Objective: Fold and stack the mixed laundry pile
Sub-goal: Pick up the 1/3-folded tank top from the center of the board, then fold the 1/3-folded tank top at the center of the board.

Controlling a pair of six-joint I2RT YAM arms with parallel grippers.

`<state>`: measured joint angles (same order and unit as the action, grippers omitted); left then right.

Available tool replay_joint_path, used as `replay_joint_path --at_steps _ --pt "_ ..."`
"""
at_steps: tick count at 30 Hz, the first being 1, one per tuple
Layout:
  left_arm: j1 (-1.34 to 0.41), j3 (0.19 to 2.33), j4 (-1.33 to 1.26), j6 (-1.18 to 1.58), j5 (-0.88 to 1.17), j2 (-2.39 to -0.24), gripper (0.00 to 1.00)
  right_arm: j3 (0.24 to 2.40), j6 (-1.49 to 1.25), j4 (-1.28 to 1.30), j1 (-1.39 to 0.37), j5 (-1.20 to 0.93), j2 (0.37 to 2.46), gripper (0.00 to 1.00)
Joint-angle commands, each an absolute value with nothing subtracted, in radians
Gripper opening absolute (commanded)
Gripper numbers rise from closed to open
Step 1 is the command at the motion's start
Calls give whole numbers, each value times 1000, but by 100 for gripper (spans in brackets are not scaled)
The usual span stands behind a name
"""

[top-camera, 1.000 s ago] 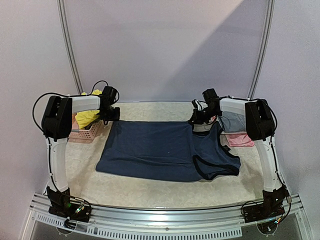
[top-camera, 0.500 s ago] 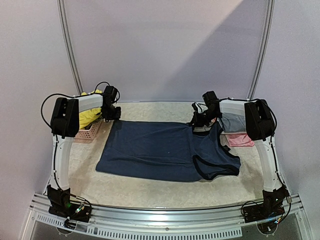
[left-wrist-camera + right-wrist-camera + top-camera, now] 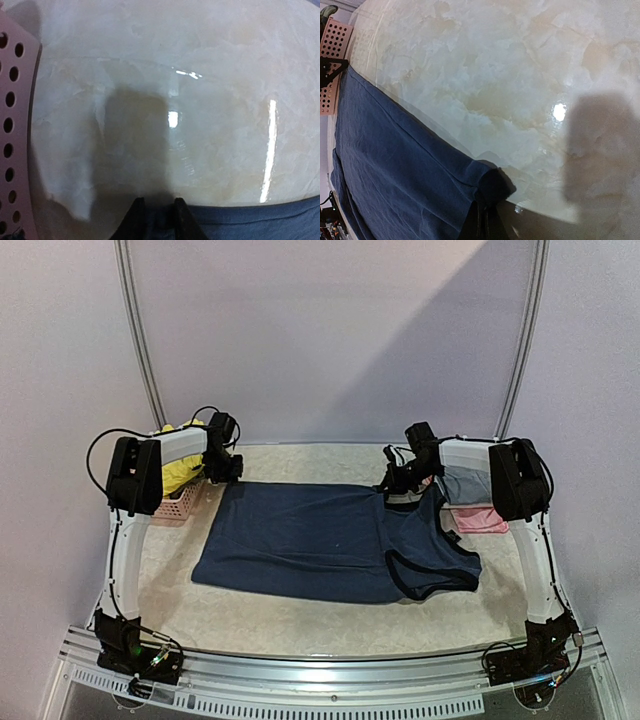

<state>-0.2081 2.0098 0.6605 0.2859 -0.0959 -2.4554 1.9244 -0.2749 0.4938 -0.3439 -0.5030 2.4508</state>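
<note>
A navy blue top (image 3: 330,540) lies spread flat across the middle of the table. My left gripper (image 3: 226,470) sits at the top's far left corner. In the left wrist view its two dark fingers (image 3: 134,222) stand a narrow gap apart astride the top's hem (image 3: 250,220), with blue cloth between them. My right gripper (image 3: 392,483) is at the far edge near the top's shoulder. In the right wrist view it (image 3: 481,212) is shut on a bunched fold of the navy cloth (image 3: 395,170). A bright yellow garment (image 3: 178,472) fills the basket.
A pink lattice basket (image 3: 172,506) stands at the far left, close beside my left gripper; its wall (image 3: 10,125) shows at the left wrist view's edge. Grey (image 3: 468,485) and pink (image 3: 482,523) folded pieces lie at the right under my right arm. Behind the table stands a pale wall.
The left arm's elbow has swung inward and back, and the left fingers have drawn closer together over the hem. The right gripper keeps its hold in the same place.
</note>
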Motion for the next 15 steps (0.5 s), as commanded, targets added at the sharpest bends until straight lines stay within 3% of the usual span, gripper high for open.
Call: replay_joint_path --at_steps 1,5,15 --pt "-202 2008 696 298 -69 -2479 14 1913 -265 502 -337 -509 2418 0" --pt "-201 2010 680 286 -52 -2479 0 1917 -269 498 -337 -518 2420 0" --pt "-201 1901 599 272 -8 -2337 0 1955 -248 562 -340 -513 2361 0"
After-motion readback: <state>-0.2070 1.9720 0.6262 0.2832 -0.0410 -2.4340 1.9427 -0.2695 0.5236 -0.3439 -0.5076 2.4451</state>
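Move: My left fingers stand partly open around the tank top's far-left corner, right at the fingertips. The pink basket's middle is about 21 cm to their left and 2 cm back, and the tank top's middle some 35 cm right and 17 cm back. My right hand already pinches the far edge by the neckline; from there, the tank top's middle lies about 16 cm back and 13 cm left, the folded stack roughly 29 cm right and 1 cm back. I shut my left fingers on the tank top's far-left corner, closing from about a quarter open, while that hand slides about 1 cm to the right along the far edge, towards my right hand. My right fingers keep their shut pinch by the neckline and stay put, then that hand starts to rise, by under 1 cm. ##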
